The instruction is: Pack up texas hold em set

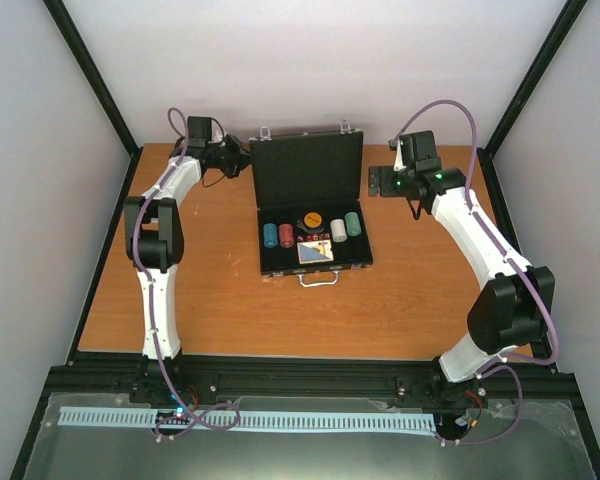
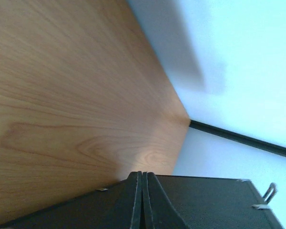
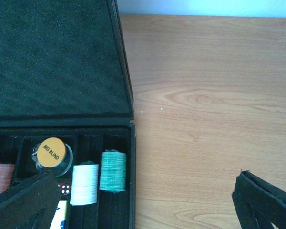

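Observation:
The black briefcase (image 1: pixel 310 205) lies open mid-table, its lid (image 1: pixel 305 168) standing up at the back. In its tray sit blue (image 1: pixel 270 236), red (image 1: pixel 286 236), white (image 1: pixel 337 229) and green (image 1: pixel 353 224) chip stacks, an orange disc (image 1: pixel 311 220) and a card deck (image 1: pixel 315 251). My left gripper (image 1: pixel 236 160) is by the lid's left edge, fingers (image 2: pixel 136 200) pressed together with nothing between them, the lid's black outer face (image 2: pixel 219 200) behind. My right gripper (image 1: pixel 380 183) hovers open just right of the case, near the green stack (image 3: pixel 113 171), white stack (image 3: pixel 84 183), orange disc (image 3: pixel 52 152) and red dice (image 3: pixel 63 189).
The wooden table (image 1: pixel 210 300) is bounded by a black frame (image 1: pixel 100 250) and white walls on three sides. The case's silver handle (image 1: pixel 318 279) points toward the near edge. Bare wood (image 3: pixel 205 119) lies right of the case.

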You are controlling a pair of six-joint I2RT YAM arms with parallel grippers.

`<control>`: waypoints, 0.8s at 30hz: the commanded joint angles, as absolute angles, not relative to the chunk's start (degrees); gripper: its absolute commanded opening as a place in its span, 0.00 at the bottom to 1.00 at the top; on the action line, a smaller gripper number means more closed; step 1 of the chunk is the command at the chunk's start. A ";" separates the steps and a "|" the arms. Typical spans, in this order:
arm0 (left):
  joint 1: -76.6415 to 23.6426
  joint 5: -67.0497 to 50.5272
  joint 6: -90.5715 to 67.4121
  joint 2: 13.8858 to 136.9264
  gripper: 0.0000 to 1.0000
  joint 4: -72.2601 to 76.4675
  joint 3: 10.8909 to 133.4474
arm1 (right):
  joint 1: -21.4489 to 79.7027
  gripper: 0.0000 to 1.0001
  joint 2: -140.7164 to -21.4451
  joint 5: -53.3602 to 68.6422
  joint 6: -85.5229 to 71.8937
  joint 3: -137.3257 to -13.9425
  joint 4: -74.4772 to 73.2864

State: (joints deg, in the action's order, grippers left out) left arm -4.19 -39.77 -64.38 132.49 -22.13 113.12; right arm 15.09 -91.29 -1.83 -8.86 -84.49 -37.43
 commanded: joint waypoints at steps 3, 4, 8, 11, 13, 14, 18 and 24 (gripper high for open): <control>-6.80 -47.70 -66.17 129.66 0.01 -15.73 113.29 | 14.60 1.00 -90.84 0.60 -9.07 -82.55 -37.72; -7.23 -47.98 -65.36 129.22 0.01 -16.59 113.16 | 14.60 1.00 -90.73 0.83 -8.91 -82.38 -37.77; -8.78 -48.90 -63.10 125.97 0.01 -19.29 110.20 | 14.50 1.00 -89.76 1.31 -8.94 -81.65 -38.23; -9.29 -48.87 -60.06 122.98 0.01 -22.95 107.09 | 14.50 1.00 -87.88 1.09 -9.65 -80.52 -38.06; -9.55 -48.90 -57.80 120.44 0.01 -24.46 103.68 | 14.50 1.00 -85.95 0.81 -10.30 -79.98 -38.06; -9.66 -48.93 -57.18 119.21 0.01 -24.99 101.71 | 14.50 1.00 -84.81 0.70 -10.63 -79.95 -38.12; -9.76 -48.99 -54.43 114.20 0.01 -27.01 94.36 | 14.48 1.00 -80.61 0.73 -12.05 -81.42 -39.78; -9.69 -45.62 -45.59 112.23 0.01 -38.72 92.30 | 14.43 1.00 -74.64 3.36 -11.30 -84.85 -42.71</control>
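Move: The case's open lid stands just beside the left hand's shut fingers, its middle some 18 cm to that hand's right, about 5 cm nearer the base and roughly level. The blue chips lie about 10 cm right, 20 cm back and 12 cm below; the red chips 15 cm right at the same depth and height. From the right hand the lid's middle is about 26 cm left, 11 cm ahead and 9 cm lower. Rightward and slightly up first, then sweeping back towards the base about 12 cm, the left hand pushes the lid over with its closed fingertips against the outer face near the left edge, turning some 15 degrees clockwise and easing down at the last. The right hand, wide open, dips a little, then draws back and rises clear. ##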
